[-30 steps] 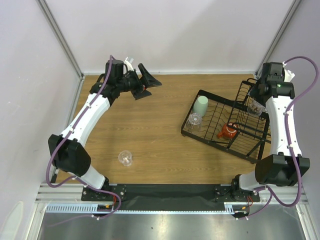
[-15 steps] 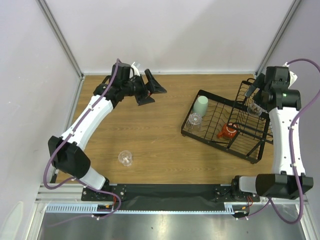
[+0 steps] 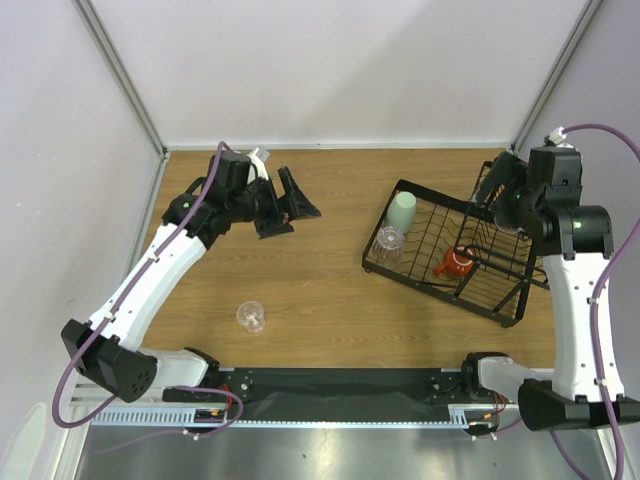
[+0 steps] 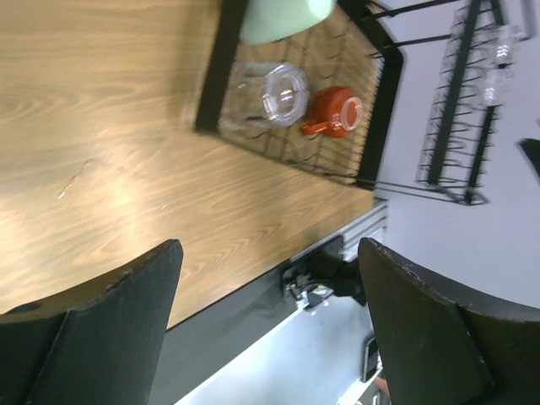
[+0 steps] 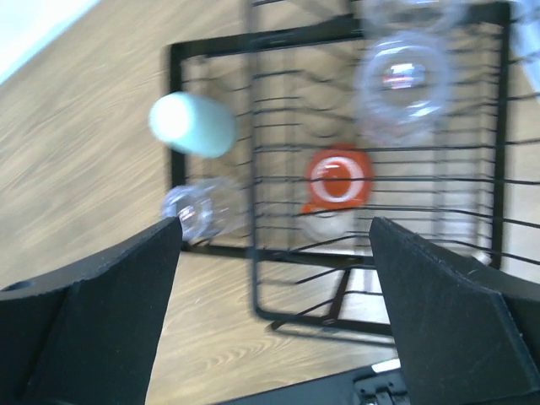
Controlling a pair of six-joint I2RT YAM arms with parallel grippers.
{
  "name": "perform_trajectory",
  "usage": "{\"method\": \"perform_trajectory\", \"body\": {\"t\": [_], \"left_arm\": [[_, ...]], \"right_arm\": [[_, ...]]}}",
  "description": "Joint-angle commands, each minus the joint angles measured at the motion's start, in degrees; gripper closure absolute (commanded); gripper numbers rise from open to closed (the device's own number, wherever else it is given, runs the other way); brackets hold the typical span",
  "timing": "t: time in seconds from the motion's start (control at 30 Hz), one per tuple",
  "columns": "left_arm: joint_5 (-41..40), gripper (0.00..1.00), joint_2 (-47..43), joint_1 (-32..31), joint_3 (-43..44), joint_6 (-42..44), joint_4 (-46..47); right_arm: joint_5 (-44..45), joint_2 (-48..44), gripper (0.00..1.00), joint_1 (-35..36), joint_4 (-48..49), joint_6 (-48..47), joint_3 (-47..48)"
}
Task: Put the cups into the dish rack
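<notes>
The black wire dish rack [image 3: 420, 275] stands at the right of the table. In its tray lie a mint-green cup [image 3: 403, 211], a clear tumbler [image 3: 388, 241] and an orange-red mug [image 3: 455, 263]. The right wrist view shows another clear tumbler [image 5: 403, 80] in the taller basket section. One clear tumbler [image 3: 250, 316] stands alone on the wood near the front left. My left gripper [image 3: 300, 220] hovers open and empty over the back left of the table. Above the basket, my right gripper [image 3: 492, 192] is open and empty. The left wrist view shows the mug [image 4: 336, 111] and a tumbler [image 4: 274, 93] in the rack.
Metal frame posts and pale walls close in the table at the back and both sides. A black strip [image 3: 340, 382] and both arm bases run along the near edge. Bare wood lies between the lone tumbler and the rack.
My right gripper has opened wide and lifted away from the basket, leaving a clear tumbler in it. The left gripper has dropped slightly toward the table's middle, still open.
</notes>
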Motion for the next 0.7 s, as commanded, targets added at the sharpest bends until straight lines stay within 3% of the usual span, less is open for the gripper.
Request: {"method": "perform_trajectory", "body": {"t": [0.0,0.17,0.43,0.67], "left_arm": [[-5.3,0.09,-0.9,-0.8,0.2,2.8,-6.1],[-13.3,0.10,-4.1,-0.3,0.1,3.0,-13.2],[-25.9,0.12,-9.2,1.0,-12.0,-3.6,-21.2],[-22.5,0.13,-12.3,1.1,-22.7,-12.3,-21.3]], "right_arm": [[-7.4,-3.0,0.00,2.8,3.2,-1.3,0.3],[-11.4,-7.2,0.00,4.8,3.9,-0.6,-1.6],[-17.7,-7.7,0.00,7.7,5.4,-2.1,-1.7],[-18.4,-9.8,0.00,9.0,7.8,-4.0,-3.7]]}}
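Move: The last clear cup on the open table stands about 15 cm to the left gripper's left, some 8 cm back towards the base and roughly 25 cm below. No other cup is near it: the racked clear cup is about 11 cm ahead and 21 cm right of this gripper, and the green cup 20 cm ahead and 25 cm right. From the right gripper, the last clear cup lies about 58 cm left, 9 cm back and far below. Bring the left gripper down, left and back towards the last clear cup, about 20 cm in all, keeping the fingers open and swinging them from pointing out to the right to nearly straight down, a turn of some 40 degrees. Meanwhile draw the empty, open right gripper about 9 cm left, a little back and up, away from the cup already released on the rack's upper shelf, turning it counter-clockwise. ##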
